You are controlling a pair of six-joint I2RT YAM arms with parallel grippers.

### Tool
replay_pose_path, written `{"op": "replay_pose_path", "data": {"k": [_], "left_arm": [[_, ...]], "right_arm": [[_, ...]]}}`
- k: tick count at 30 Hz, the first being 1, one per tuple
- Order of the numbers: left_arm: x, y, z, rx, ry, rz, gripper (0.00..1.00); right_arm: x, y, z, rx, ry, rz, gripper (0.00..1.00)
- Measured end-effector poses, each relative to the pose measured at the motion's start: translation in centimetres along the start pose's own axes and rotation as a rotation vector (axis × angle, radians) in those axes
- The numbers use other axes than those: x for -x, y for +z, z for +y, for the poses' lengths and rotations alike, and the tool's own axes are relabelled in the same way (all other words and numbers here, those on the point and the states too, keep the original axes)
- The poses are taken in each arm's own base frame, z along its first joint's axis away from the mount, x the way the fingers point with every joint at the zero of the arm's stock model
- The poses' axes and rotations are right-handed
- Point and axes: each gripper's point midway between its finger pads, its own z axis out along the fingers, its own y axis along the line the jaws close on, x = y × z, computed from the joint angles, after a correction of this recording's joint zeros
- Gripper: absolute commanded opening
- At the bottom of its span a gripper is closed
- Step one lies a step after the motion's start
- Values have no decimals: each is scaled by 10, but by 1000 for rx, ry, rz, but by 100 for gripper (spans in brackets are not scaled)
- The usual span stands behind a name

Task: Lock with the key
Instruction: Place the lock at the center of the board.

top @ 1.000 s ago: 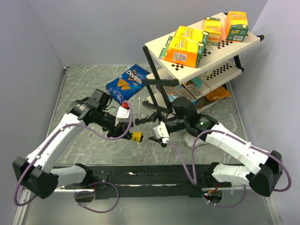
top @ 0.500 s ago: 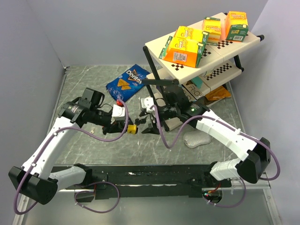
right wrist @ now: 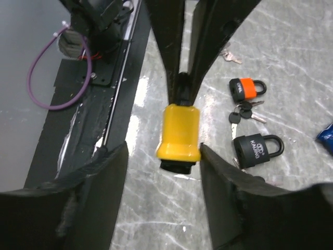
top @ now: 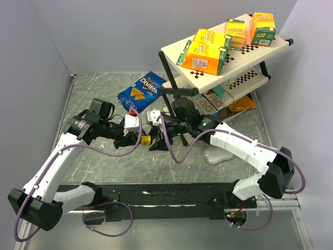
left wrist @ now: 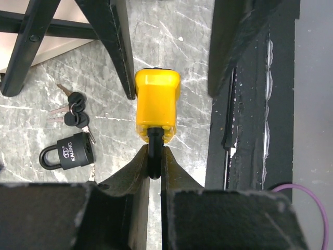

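Note:
A yellow padlock (top: 147, 140) hangs above the table, held by its black shackle (left wrist: 154, 156) in my left gripper (left wrist: 154, 151), which is shut on it. My right gripper (right wrist: 162, 151) is open, with one finger on each side of the yellow body (right wrist: 179, 130). The right finger (right wrist: 218, 177) is almost against the body and the left finger (right wrist: 104, 177) stands apart. A black stub (right wrist: 178, 166) sticks out of the body's free end; I cannot tell what it is. Black-headed keys (right wrist: 242, 112) lie on the table below.
A black padlock (right wrist: 257, 147) and an orange one (right wrist: 244, 88) lie on the table by the keys. A Doritos bag (top: 140, 92) lies behind. A two-tier rack (top: 244, 51) with yellow boxes stands at the right, and a white object (top: 218, 155) lies under the right arm.
My right arm has swung left to the yellow padlock, and its jaws now straddle the body and have narrowed. The left gripper drew the lock slightly back and left, still shut on the shackle.

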Motion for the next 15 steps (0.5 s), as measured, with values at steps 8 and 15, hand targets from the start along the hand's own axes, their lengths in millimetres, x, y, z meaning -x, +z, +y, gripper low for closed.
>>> {"op": "replay_pose_path", "data": {"k": [8, 15], "left_arm": [[-1, 0, 1, 9, -21, 2, 1], [-6, -3, 5, 44, -57, 12, 34]], "right_arm": [[0, 6, -12, -35, 12, -7, 24], [0, 13, -17, -28, 16, -6, 0]]}}
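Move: The yellow lock hangs in my left fingers, its body about 3 cm right of that hand point and 2 cm below. From my right hand, still open around its far end, it lies about 2 cm left and 1 cm ahead. Some 15 cm below my right hand are the black lock, 10 cm ahead and 4 cm left, the orange lock, 9 cm farther left of it, and black-headed keys, 5 cm to its right. I ease my right hand about 2 cm forward and left onto the yellow lock's body and close its fingers until they pinch the sides and stop on them, the grip firming up. My left hand keeps hold of the slim black piece at the lock's other end and stays nearly in place. ##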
